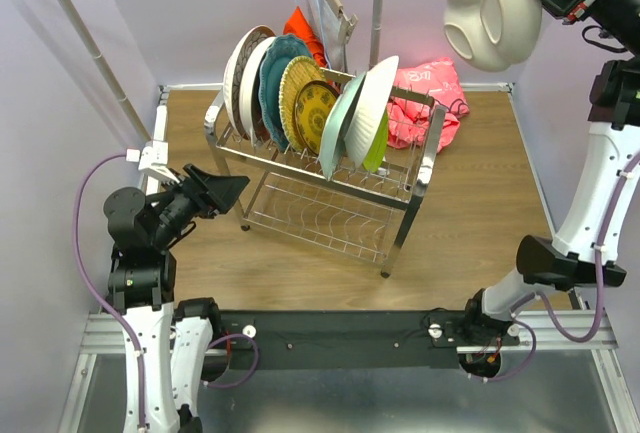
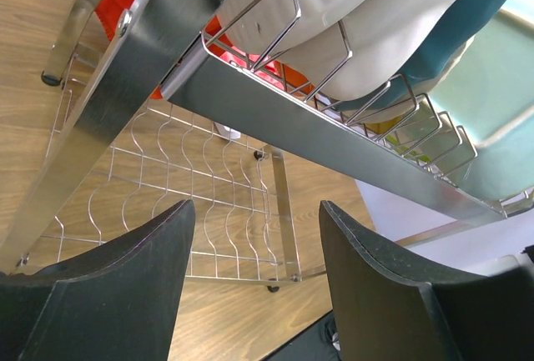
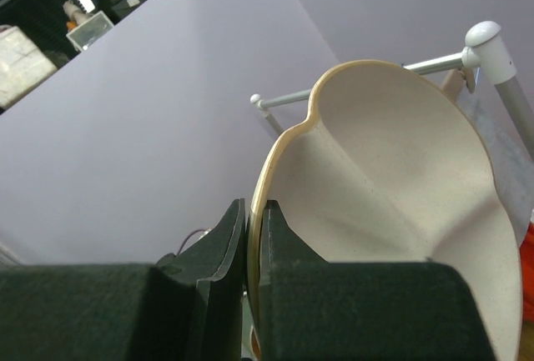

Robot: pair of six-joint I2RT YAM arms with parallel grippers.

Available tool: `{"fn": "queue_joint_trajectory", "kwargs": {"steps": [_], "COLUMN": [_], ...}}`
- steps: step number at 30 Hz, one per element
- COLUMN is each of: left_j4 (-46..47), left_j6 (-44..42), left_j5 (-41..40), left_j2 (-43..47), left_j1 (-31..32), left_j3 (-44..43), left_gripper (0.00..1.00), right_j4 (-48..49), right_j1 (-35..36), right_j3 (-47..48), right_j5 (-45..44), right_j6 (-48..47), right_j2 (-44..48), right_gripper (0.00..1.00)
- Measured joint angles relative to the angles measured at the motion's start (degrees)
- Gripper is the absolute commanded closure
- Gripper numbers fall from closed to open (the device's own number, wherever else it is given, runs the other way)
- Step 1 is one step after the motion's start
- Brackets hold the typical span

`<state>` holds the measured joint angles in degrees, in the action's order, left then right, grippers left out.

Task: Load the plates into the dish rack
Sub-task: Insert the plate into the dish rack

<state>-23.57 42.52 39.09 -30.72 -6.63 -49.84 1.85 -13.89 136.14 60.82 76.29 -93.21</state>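
Note:
The dish rack stands mid-table, a shiny two-tier wire frame. Its top tier holds several plates on edge: white, teal, yellow patterned, pale aqua, another white and lime green. The lower tier is bare. My left gripper is open beside the rack's left end, near the height of the top tier; in the left wrist view the gripper has nothing between its fingers, and the rack's rail passes overhead. My right gripper is shut on the rim of a white divided plate, held high at the back right.
A pink-red cloth lies bunched behind the rack's right end, and an orange cloth sits behind its left. A white-poled clothes rail rises at the back left, with items hanging from it above the rack. Walls close in the wooden table.

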Motion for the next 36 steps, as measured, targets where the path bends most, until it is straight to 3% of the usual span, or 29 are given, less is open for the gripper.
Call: {"fn": "queue_joint_trajectory", "kwargs": {"steps": [18,36], "left_j4": [1.25,1.25], "left_j6": [-0.02,-0.07], "left_j5": [0.7,1.92], "left_j2": [0.66,0.83], "left_j1": [0.02,0.02], "left_j3": [0.37,0.37], "left_gripper": [0.3,0.3], "right_j4": [-6.91,-23.26], "right_j1": [-0.59,-0.59], "right_j3": [-5.03,-7.13], "right_j5": [-8.85,-19.63], "right_j6": [3.41,5.79], "right_j2": [9.53,15.8], "right_gripper": [1.0,1.0]}}
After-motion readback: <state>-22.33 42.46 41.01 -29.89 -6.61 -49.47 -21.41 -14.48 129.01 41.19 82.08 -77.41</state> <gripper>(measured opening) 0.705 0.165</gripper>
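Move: Some 21 cm to the left of the right hand, a few centimetres back and about 30 cm below, lie the free slots at the right end of the dish rack's upper tier, where the held white divided plate is to go. From those slots the green plate stands about 6 cm to the left, the white fluted plate 8 cm left and 10 cm higher, the mint plate 14 cm left and 5 cm higher. From the left hand, the slots lie 42 cm right, 6 cm ahead, about level in height. Keeping its pinch on the rim of the white divided plate high in the air, the right hand draws back about 5 cm, also drifting slightly right and rising, then settling a little. Through this the wrist turns by nearly 30 degrees: its left side rises, and the fingers swing clockwise from the left towards forward. ##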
